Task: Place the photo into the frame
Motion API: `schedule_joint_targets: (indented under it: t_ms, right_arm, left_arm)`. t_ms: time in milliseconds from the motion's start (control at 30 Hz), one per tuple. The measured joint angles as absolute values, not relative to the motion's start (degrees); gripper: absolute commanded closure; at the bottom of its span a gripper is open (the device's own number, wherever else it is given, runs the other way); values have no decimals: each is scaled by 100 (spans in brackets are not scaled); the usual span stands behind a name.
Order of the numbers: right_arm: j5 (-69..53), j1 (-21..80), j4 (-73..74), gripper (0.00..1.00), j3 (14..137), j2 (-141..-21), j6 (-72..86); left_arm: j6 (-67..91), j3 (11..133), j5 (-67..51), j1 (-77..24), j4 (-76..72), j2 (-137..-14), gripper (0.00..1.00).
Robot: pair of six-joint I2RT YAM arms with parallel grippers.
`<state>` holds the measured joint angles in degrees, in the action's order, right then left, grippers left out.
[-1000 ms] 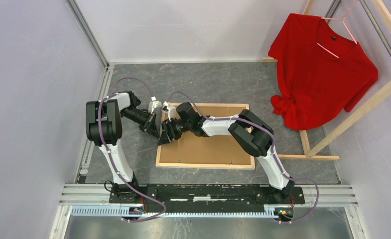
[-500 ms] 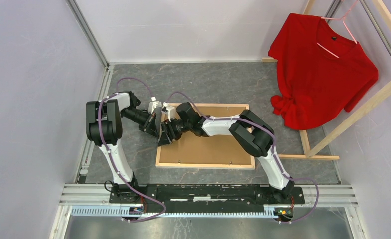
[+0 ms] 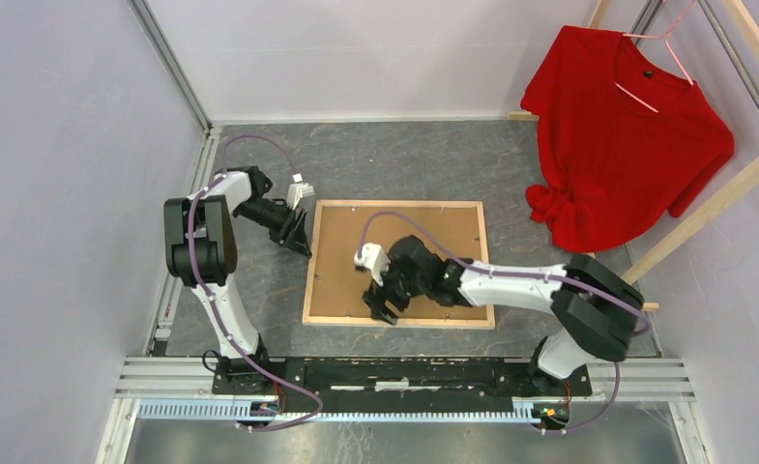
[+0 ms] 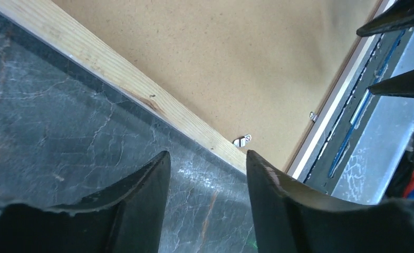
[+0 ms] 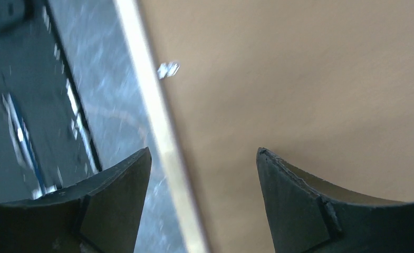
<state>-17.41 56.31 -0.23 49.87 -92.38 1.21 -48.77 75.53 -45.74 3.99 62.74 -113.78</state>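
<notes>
The frame (image 3: 310,280) lies face down on the dark table, bare wood rails up, with a brown hardboard backing (image 3: 346,261) set inside it. The photo is hidden. My left gripper (image 3: 303,246) hovers open just outside the frame's left rail, over the table. In the left wrist view the left gripper (image 4: 207,155) holds nothing; the wood rail (image 4: 115,74) and a small metal tab (image 4: 241,140) lie ahead. My right gripper (image 3: 380,309) is open over the near rail. In the right wrist view the right gripper (image 5: 202,152) straddles that rail (image 5: 157,121), empty, beside the backing (image 5: 299,79).
A red shirt (image 3: 627,135) hangs on a hanger from a bare-wood rack (image 3: 704,213) at the right. A metal rail (image 3: 404,372) carrying the arm bases runs along the near edge. Walls close in the left and the back.
Both grippers were together at the frame's left rail. The left one has stayed there and opened. The right arm has swung to the near rail and opened wider.
</notes>
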Motion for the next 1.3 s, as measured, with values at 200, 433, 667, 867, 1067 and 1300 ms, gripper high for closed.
schedule_joint_targets:
  t_ms: [200,433,667,867,1067,1300]
  right_arm:
    - [-1066,6401,231,23,4082,-8611,-550]
    - [-30,6917,215,46,3946,-8576,-926]
    - [276,7046,23,83,3861,-8576,-1125]
    - [231,7046,-27,96,3863,-8576,-1223]
    - [-5,6947,473,99,4399,-8715,-1081]
    - [-617,6528,978,100,5815,-8906,-587]
  left_arm:
    - [-4880,7553,-4501,401,6372,-10630,24]
    - [-4936,7122,-4471,405,6407,-9242,0]
    - [-5017,5992,-4445,403,6084,-7885,0]
    - [-5653,4925,-4311,401,5686,-6130,0]
    - [-6705,3966,-4152,246,5566,-4821,0]
    - [-8042,3446,-4058,-62,5634,-3297,0]
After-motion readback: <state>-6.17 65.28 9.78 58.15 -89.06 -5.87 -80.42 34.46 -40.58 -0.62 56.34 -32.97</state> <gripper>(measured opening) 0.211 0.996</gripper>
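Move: The right hand, open, is over the frame's backing: the middle of the frame's near rail lies about 5 cm back, 4 cm right and 4 cm below it, with a metal clip on that rail some 8 cm left and 3 cm back. For the left hand, just outside the left rail (middle about 3 cm back, 3 cm right, 2 cm lower), the near-left corner is some 16 cm back, 3 cm right and 3 cm lower. The right hand drops back and right about 6 cm and down 3–4 cm to the near rail, closes its fingers across it, then raises it some 8 cm while drawing left and a little forward. Meanwhile the left hand rises clear beside the left rail, then pulls back about 12 cm towards the near-left corner, opening fully and rolling roughly 65 degrees, its fingers swinging somewhat forward and still pointing right and down, not touching the frame. ##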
